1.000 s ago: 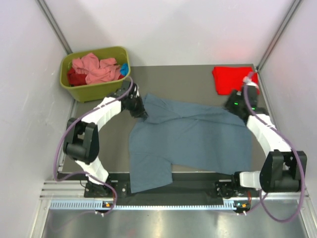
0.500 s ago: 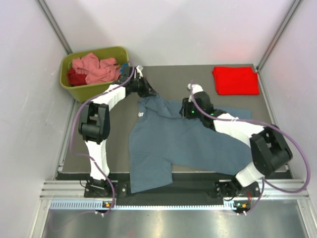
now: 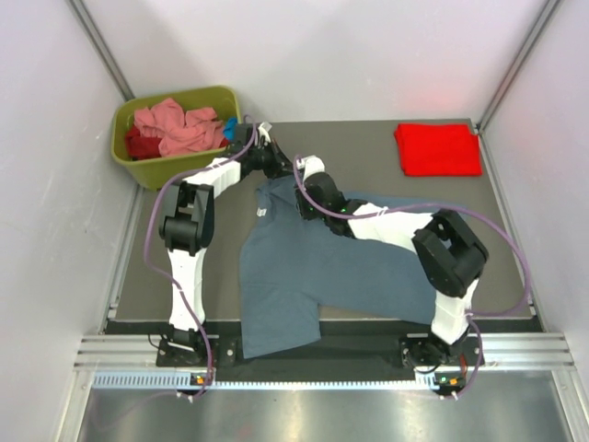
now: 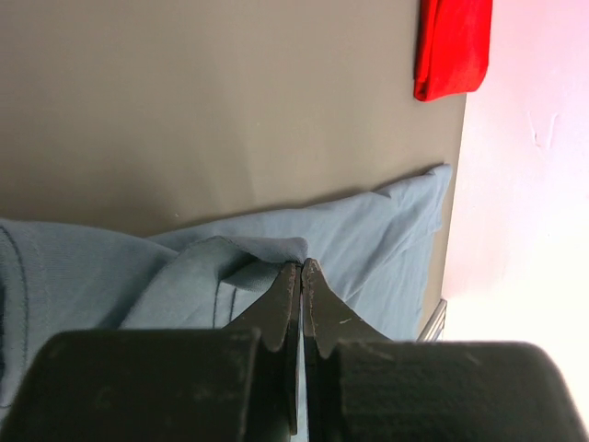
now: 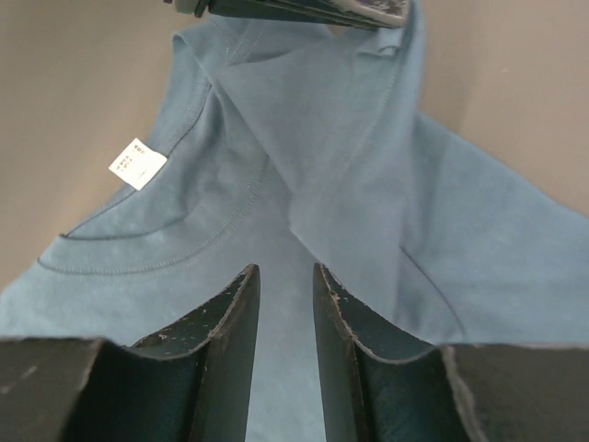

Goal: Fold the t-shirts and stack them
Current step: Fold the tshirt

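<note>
A slate blue-grey t-shirt lies spread across the dark table, its white neck label facing up. My left gripper is shut on a fold of this shirt's far edge, near the collar. My right gripper has reached across to the collar area. In the right wrist view it hovers just over the cloth, its jaws a narrow gap apart with nothing between them. The label lies to its left. A folded bright red t-shirt rests at the back right corner.
An olive-green bin at the back left holds crumpled salmon pink and dark red shirts. The red shirt lies near the table's edge in the left wrist view. White walls close in three sides. A metal rail runs along the front.
My right arm has swung from the table's right side across to the collar, its jaws narrowing. My left gripper has drawn the shirt's edge toward the back, near the bin.
</note>
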`<control>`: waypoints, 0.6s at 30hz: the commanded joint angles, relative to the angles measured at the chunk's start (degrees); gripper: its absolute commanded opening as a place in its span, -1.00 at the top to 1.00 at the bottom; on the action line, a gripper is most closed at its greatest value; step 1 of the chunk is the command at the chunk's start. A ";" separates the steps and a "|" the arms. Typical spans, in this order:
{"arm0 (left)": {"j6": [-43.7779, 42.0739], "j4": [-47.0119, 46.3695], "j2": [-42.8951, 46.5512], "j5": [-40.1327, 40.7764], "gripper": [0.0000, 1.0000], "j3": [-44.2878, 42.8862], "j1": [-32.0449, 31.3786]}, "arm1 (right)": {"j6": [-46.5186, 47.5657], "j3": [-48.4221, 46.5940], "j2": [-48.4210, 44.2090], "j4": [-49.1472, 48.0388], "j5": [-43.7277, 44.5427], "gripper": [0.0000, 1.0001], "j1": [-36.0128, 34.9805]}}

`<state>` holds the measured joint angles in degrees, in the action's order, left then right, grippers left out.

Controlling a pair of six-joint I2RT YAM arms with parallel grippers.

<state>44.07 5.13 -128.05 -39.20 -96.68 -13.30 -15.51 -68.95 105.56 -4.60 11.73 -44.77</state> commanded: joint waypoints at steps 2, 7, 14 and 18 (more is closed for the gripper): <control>0.57 -4.16 -0.62 -1.23 1.00 -2.10 0.64 | -0.57 -4.69 3.94 -2.34 3.92 0.40 -1.98; 1.28 -4.60 -1.76 -1.58 1.00 -2.10 0.82 | -0.58 -7.78 7.55 0.55 8.73 0.36 -2.25; 1.01 -4.69 -2.12 -1.05 1.00 -1.41 1.00 | -0.57 -9.88 11.15 1.08 11.65 0.34 -2.34; 1.63 -7.23 -2.12 -1.14 1.00 -0.79 1.08 | -0.84 -10.41 12.48 1.44 11.04 0.34 -2.42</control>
<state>45.30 2.59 -130.17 -39.66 -96.77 -12.67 -15.66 -76.42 116.95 -2.46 21.23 -46.13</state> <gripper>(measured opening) 0.012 0.331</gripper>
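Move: The folded-in sleeve flap of the t-shirt lies under the right fingers, roughly 4 cm ahead of the hand, level with it sideways and some 7 cm below. The gathered shirt corner, pinched by the left gripper, is about 12 cm ahead and 3 cm left of the right hand at its own height; the white neck label sits some 10 cm left, 2 cm ahead and 8 cm below. From the left hand the flap is about 8 cm back, 3 cm right and 6 cm below. The right hand sinks about 5 cm and eases 2.5 cm forward onto the folded-in sleeve flap, after a slight swing left that it takes back, rolling its left side down and turning clockwise by roughly 10 degrees in all, with its fingers still partly open; they end close over the cloth, and contact can't be told. The left hand keeps its closed pinch on the gathered shirt corner and lets it down by about a centimetre, almost in place. ##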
